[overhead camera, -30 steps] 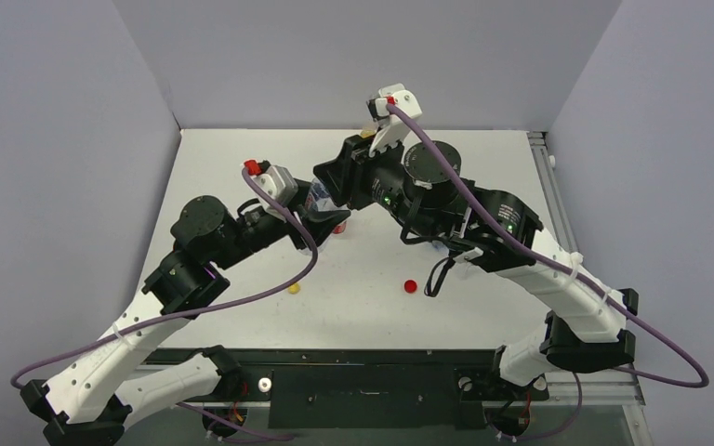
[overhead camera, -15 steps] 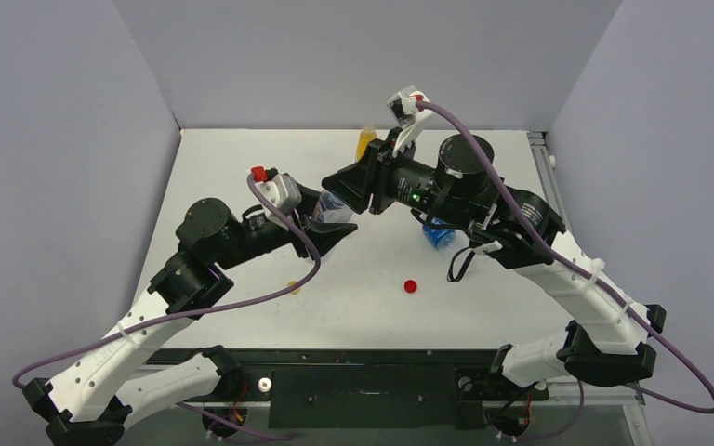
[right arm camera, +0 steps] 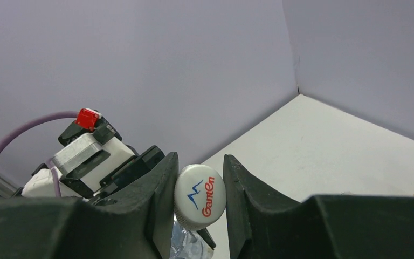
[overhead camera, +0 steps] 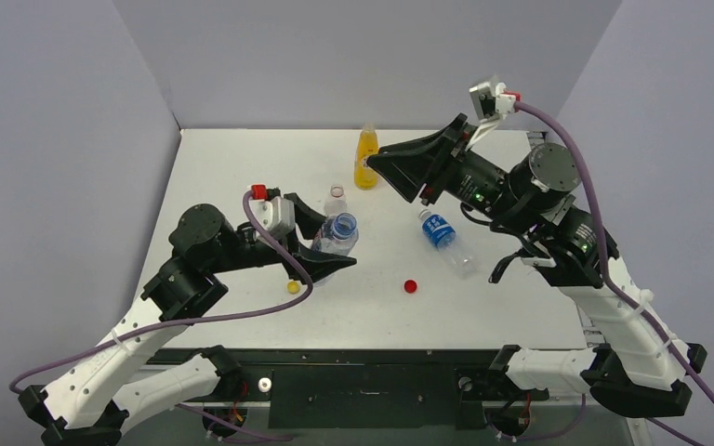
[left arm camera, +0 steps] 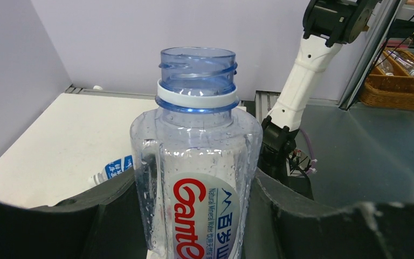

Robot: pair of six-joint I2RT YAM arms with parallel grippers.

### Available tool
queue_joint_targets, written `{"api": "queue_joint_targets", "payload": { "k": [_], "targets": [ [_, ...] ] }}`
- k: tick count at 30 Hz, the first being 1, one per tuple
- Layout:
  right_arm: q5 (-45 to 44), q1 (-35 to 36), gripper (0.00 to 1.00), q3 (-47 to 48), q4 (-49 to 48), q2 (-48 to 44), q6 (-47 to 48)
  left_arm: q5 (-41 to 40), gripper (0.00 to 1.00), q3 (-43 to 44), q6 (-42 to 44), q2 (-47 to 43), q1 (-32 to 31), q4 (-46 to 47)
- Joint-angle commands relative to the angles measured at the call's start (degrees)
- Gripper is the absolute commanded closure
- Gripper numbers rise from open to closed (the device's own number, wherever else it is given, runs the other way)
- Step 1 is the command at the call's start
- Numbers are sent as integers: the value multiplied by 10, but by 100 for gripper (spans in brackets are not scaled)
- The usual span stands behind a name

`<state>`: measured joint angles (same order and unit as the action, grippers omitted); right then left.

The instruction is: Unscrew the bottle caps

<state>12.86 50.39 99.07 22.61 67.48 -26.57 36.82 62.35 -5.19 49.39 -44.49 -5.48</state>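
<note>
My left gripper (overhead camera: 333,238) is shut on the clear bottle with the red-white label (overhead camera: 338,230), which stands upright between the fingers (left arm camera: 197,178). Its threaded neck (left arm camera: 197,65) is bare, with only a white ring under the threads. My right gripper (overhead camera: 389,175) hangs above the table to the right of it, shut on a white bottle cap (right arm camera: 200,197) printed with a blue and red logo, squeezed by its edges. A yellow cap (overhead camera: 293,287) and a red cap (overhead camera: 410,285) lie loose on the table.
An orange juice bottle (overhead camera: 365,158) stands uncapped at the back, just left of my right gripper. A small clear bottle (overhead camera: 337,195) stands behind the held one. A blue-labelled bottle (overhead camera: 442,232) lies on its side under the right arm. Grey walls close in three sides.
My right gripper has pulled away from the held bottle, swinging right and back with the white cap. My left gripper has moved the bottle slightly nearer and to the right.
</note>
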Motion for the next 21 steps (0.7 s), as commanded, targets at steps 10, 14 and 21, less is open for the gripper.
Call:
{"api": "queue_joint_targets", "payload": {
  "k": [10,14,21],
  "targets": [
    [-159,-10,98,-214,15,5,29,-70,100,2,6,-43,6,3],
    [-187,4,94,-340,-57,22,2,-112,100,-13,6,-59,13,3],
    [-250,48,90,-417,-150,147,-13,-144,100,-13,-18,-68,32,2]
  ]
}}
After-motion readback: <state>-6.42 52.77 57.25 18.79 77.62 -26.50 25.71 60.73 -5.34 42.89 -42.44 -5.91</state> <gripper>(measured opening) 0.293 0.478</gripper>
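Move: Below the right hand, which still pinches the white cap, lies the open table it is headed for, about 7 cm ahead and 53 cm down. The red cap lies roughly 10 cm ahead and 10 cm right of the hand at table height, the yellow cap about 9 cm ahead and 16 cm left. From the left hand, which holds the open blue-necked bottle, the standing red-label bottle is some 29 cm ahead, 1 cm left and 31 cm below. Swooping down nearly 40 cm towards the bare table between the yellow and red caps, the right hand also reaches about 6 cm forward early on, while its fingers swing from almost level to pointing steeply down and keep their pinch on the white cap. The left hand keeps hold of the open bottle and eases a few centimetres left, slightly forward and up, turning a little counter-clockwise. ##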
